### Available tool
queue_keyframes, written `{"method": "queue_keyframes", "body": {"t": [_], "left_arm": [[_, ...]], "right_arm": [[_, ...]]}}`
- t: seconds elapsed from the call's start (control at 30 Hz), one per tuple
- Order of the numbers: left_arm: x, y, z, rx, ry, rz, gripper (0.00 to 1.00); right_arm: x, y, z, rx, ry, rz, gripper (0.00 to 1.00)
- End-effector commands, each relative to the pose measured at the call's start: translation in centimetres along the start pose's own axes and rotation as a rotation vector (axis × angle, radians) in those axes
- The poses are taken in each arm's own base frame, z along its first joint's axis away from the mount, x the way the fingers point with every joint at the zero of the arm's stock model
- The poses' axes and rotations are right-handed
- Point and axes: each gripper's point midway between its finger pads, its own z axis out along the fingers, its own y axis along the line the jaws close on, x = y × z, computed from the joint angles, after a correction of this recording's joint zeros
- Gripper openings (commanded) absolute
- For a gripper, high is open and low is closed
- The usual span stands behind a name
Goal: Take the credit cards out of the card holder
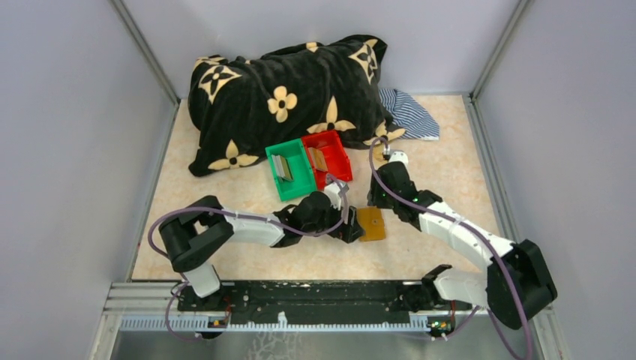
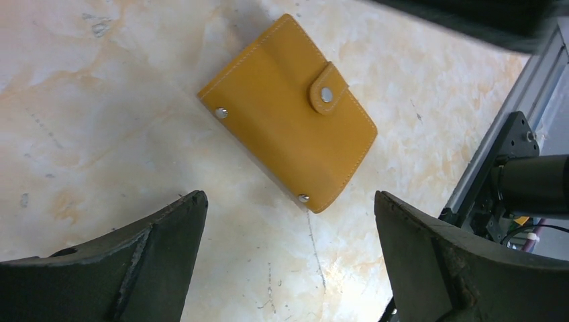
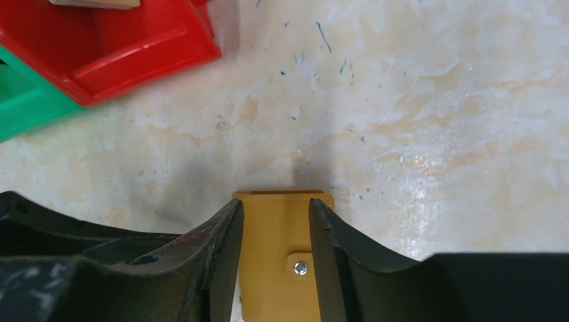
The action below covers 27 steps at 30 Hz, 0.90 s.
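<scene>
The card holder [image 1: 371,224] is a tan leather wallet lying folded shut on the marble table, strap tab snapped. My left gripper [image 1: 354,231] hovers just left of it, wide open and empty; in the left wrist view the card holder [image 2: 282,107] lies beyond the left gripper [image 2: 288,198]. My right gripper [image 3: 275,204] hangs over the card holder [image 3: 275,235] near its far end, jaws partly open, fingers above its two long edges. A grey card [image 1: 283,166] stands in the green bin [image 1: 306,180] and a tan card [image 1: 319,159] in the red bin [image 1: 343,156].
A black cushion with gold flowers [image 1: 285,90] fills the back of the table, with a striped cloth [image 1: 409,112] to its right. The two bins stand side by side before it; the red bin [image 3: 134,54] and green bin [image 3: 20,100] show in the right wrist view.
</scene>
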Motion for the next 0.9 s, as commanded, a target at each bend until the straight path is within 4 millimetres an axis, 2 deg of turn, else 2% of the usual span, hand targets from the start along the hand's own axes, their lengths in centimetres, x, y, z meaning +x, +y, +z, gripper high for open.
{"method": "queue_keyframes", "body": {"t": [0.0,0.07,0.23,0.27,0.37,0.43,0.47,0.63,0.77,0.87], "left_arm": [[-1.0,1.3,0.3,-0.039,-0.024,-0.092,0.99],[-1.2,1.5,0.9,-0.055,-0.021,-0.109,0.95],[-1.2,3.8,2.1,-0.207,-0.004,-0.144,0.82],[-1.5,3.7,2.4,-0.203,-0.006,-0.134,0.75],[-2.7,2.0,2.6,-0.132,-0.020,-0.120,0.26],[-3.4,0.9,2.6,-0.083,-0.037,-0.125,0.05],[-3.7,0.3,2.5,-0.051,-0.040,-0.130,0.00],[-3.9,-0.5,2.5,0.067,-0.034,-0.218,0.00],[-4.3,-1.3,1.7,0.192,-0.051,-0.288,0.00],[-4.5,-1.7,1.7,0.220,-0.043,-0.301,0.00]], "right_arm": [[-3.1,0.1,-2.3,0.010,-0.087,-0.036,0.42],[-2.8,-0.2,-2.7,0.009,-0.085,-0.045,0.42],[-1.5,-0.7,-3.4,-0.009,-0.085,-0.048,0.40],[-1.4,-0.8,-3.5,-0.015,-0.087,-0.044,0.36],[-0.8,-0.9,-3.6,-0.021,-0.080,-0.035,0.26],[-0.5,-1.1,-3.6,-0.019,-0.075,-0.031,0.22],[-0.4,-1.1,-3.7,-0.019,-0.077,-0.028,0.20],[-0.1,-1.0,-3.6,-0.029,-0.070,-0.032,0.12],[0.8,-1.0,-3.3,-0.040,-0.046,-0.027,0.11],[1.3,-1.1,-3.2,-0.042,-0.038,-0.020,0.11]]}}
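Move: The card holder lies flat about 5 cm to the left hand's right and 2 cm ahead, some 3 cm below it. From the right hand the card holder is roughly 4 cm back, 1 cm to the left and 6 cm down. Beyond the holder, the open case's red half lies about 12 cm ahead and 12 cm left of the right hand; its green half about 9 cm ahead and 22 cm left. Forward about 4 cm goes the left hand, shutting its wide-open fingers on nothing beside the card holder's far-left corner, then it drifts right and rises some 3 cm with a slight wrist roll. The right hand first lifts nearly 3 cm, then draws back and a little right and sinks again, closing its part-open fingers above the holder's snap strap. ##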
